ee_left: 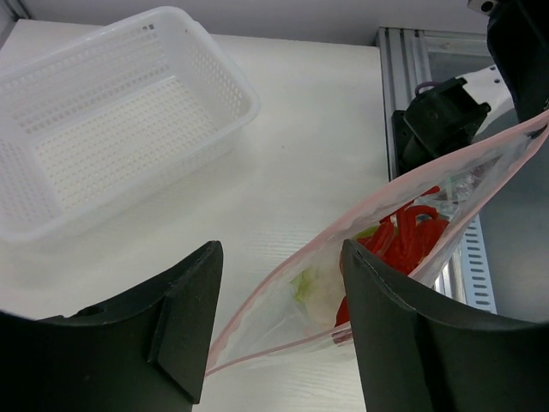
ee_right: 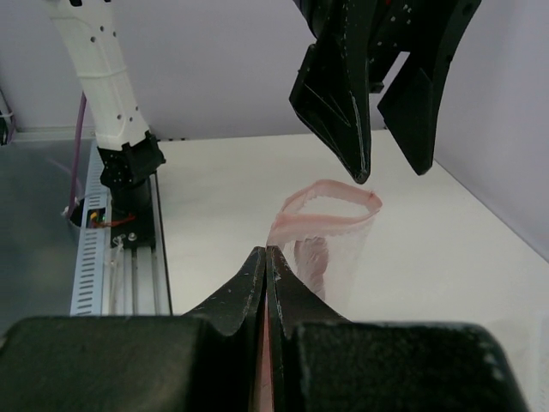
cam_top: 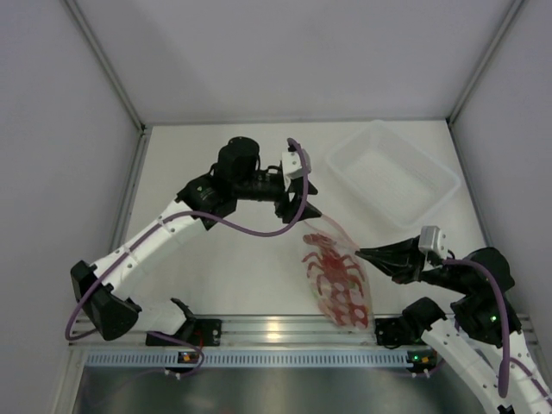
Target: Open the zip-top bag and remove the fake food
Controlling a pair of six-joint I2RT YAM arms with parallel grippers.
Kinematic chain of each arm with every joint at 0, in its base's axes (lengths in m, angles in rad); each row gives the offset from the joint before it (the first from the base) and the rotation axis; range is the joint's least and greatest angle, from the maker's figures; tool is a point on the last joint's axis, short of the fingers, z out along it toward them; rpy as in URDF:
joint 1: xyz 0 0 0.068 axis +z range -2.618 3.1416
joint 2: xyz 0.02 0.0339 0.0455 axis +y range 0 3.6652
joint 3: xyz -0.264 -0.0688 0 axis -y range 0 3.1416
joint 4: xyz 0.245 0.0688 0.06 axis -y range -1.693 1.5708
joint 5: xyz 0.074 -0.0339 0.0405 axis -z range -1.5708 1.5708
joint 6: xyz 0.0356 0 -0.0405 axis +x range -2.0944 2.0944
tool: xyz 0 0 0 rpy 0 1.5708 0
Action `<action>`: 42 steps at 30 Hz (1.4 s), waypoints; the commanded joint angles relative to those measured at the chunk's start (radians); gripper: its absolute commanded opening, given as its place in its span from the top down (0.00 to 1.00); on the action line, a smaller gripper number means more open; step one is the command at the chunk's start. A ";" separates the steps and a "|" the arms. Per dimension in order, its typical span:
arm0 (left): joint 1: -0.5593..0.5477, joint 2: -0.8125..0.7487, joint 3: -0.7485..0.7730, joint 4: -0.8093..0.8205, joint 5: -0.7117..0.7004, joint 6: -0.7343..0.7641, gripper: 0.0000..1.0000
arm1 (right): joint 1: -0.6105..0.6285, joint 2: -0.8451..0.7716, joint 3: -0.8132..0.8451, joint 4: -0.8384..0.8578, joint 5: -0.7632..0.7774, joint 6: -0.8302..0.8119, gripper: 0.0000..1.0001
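The zip-top bag [cam_top: 323,231] is clear with a pink zip strip, and its mouth [ee_right: 330,204] stands open in a loop. Inside lie the fake food pieces: a red lobster [cam_top: 336,276] [ee_left: 410,239] and a white-and-green leafy piece [ee_left: 316,287]. My right gripper [cam_top: 363,252] [ee_right: 267,252] is shut on the pink strip at the bag's near edge. My left gripper [cam_top: 302,217] [ee_left: 281,253] [ee_right: 391,172] hangs open just above the bag's mouth. Its fingers [ee_left: 184,318] straddle the mouth's end and hold nothing.
A white perforated basket [cam_top: 392,171] [ee_left: 111,142] sits at the back right of the table. An aluminium rail [cam_top: 276,329] with the arm bases runs along the near edge. Grey enclosure walls stand on both sides and behind.
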 commanded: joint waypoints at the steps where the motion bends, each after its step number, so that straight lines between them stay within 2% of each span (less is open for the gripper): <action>1: 0.000 0.020 0.037 0.051 0.108 0.096 0.37 | -0.011 -0.003 0.034 0.062 -0.037 -0.026 1.00; 6: 0.000 0.056 0.042 0.051 0.224 0.107 0.38 | -0.010 -0.003 0.034 0.059 -0.034 -0.028 1.00; 18: -0.002 0.145 0.069 0.052 0.376 0.085 0.41 | -0.010 0.005 0.031 0.066 -0.031 -0.026 1.00; 22: -0.002 0.178 0.074 0.052 0.415 0.075 0.51 | -0.010 0.002 0.033 0.073 -0.031 -0.020 1.00; 24: -0.003 0.192 0.080 0.052 0.410 0.064 0.49 | -0.011 -0.001 0.033 0.073 -0.029 -0.020 1.00; 25: -0.003 0.200 0.081 0.052 0.398 0.058 0.42 | -0.010 -0.003 0.031 0.073 -0.028 -0.020 1.00; 27: -0.003 0.204 0.085 0.051 0.370 0.055 0.38 | -0.010 -0.003 0.031 0.071 -0.029 -0.022 1.00; 30: -0.005 0.197 0.080 0.052 0.378 0.065 0.44 | -0.011 -0.001 0.027 0.073 -0.031 -0.022 1.00; 32: -0.005 0.192 0.074 0.051 0.373 0.066 0.55 | -0.010 -0.004 0.027 0.077 -0.028 -0.020 1.00; 33: -0.005 0.191 0.074 0.051 0.367 0.064 0.62 | -0.010 -0.006 0.025 0.079 -0.028 -0.019 1.00; 34: -0.005 0.189 0.068 0.051 0.364 0.066 0.75 | -0.010 -0.009 0.024 0.080 -0.025 -0.017 1.00; 37: -0.005 0.189 0.063 0.051 0.353 0.061 1.00 | -0.011 -0.013 0.021 0.083 -0.017 -0.016 1.00; 42: -0.005 0.174 0.068 0.051 0.283 0.049 1.00 | -0.010 -0.013 0.018 0.079 0.003 -0.017 1.00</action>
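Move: The far-left part of the bag's open rim, which my open left fingers are after, lies about 4 cm below that hand, some 3 cm back and 3 cm to its right. My right gripper, already holding the rim, is roughly 9 cm back and 9 cm right of my left hand; the lobster hangs some 15 cm below it, 9 cm back and 6 cm right. From my right hand, that far-left rim is about 6 cm ahead and 6 cm left, nearly level. My left hand eases down about 4 cm onto the bag's rim while drifting right and a little back, the wrist swinging some 20 degrees clockwise and tipping slightly. Once it has all but stopped, I shut the fingers from over half open and pinch the rim's plastic between the tips. My right hand stays still, keeping its own pinch on the rim. ##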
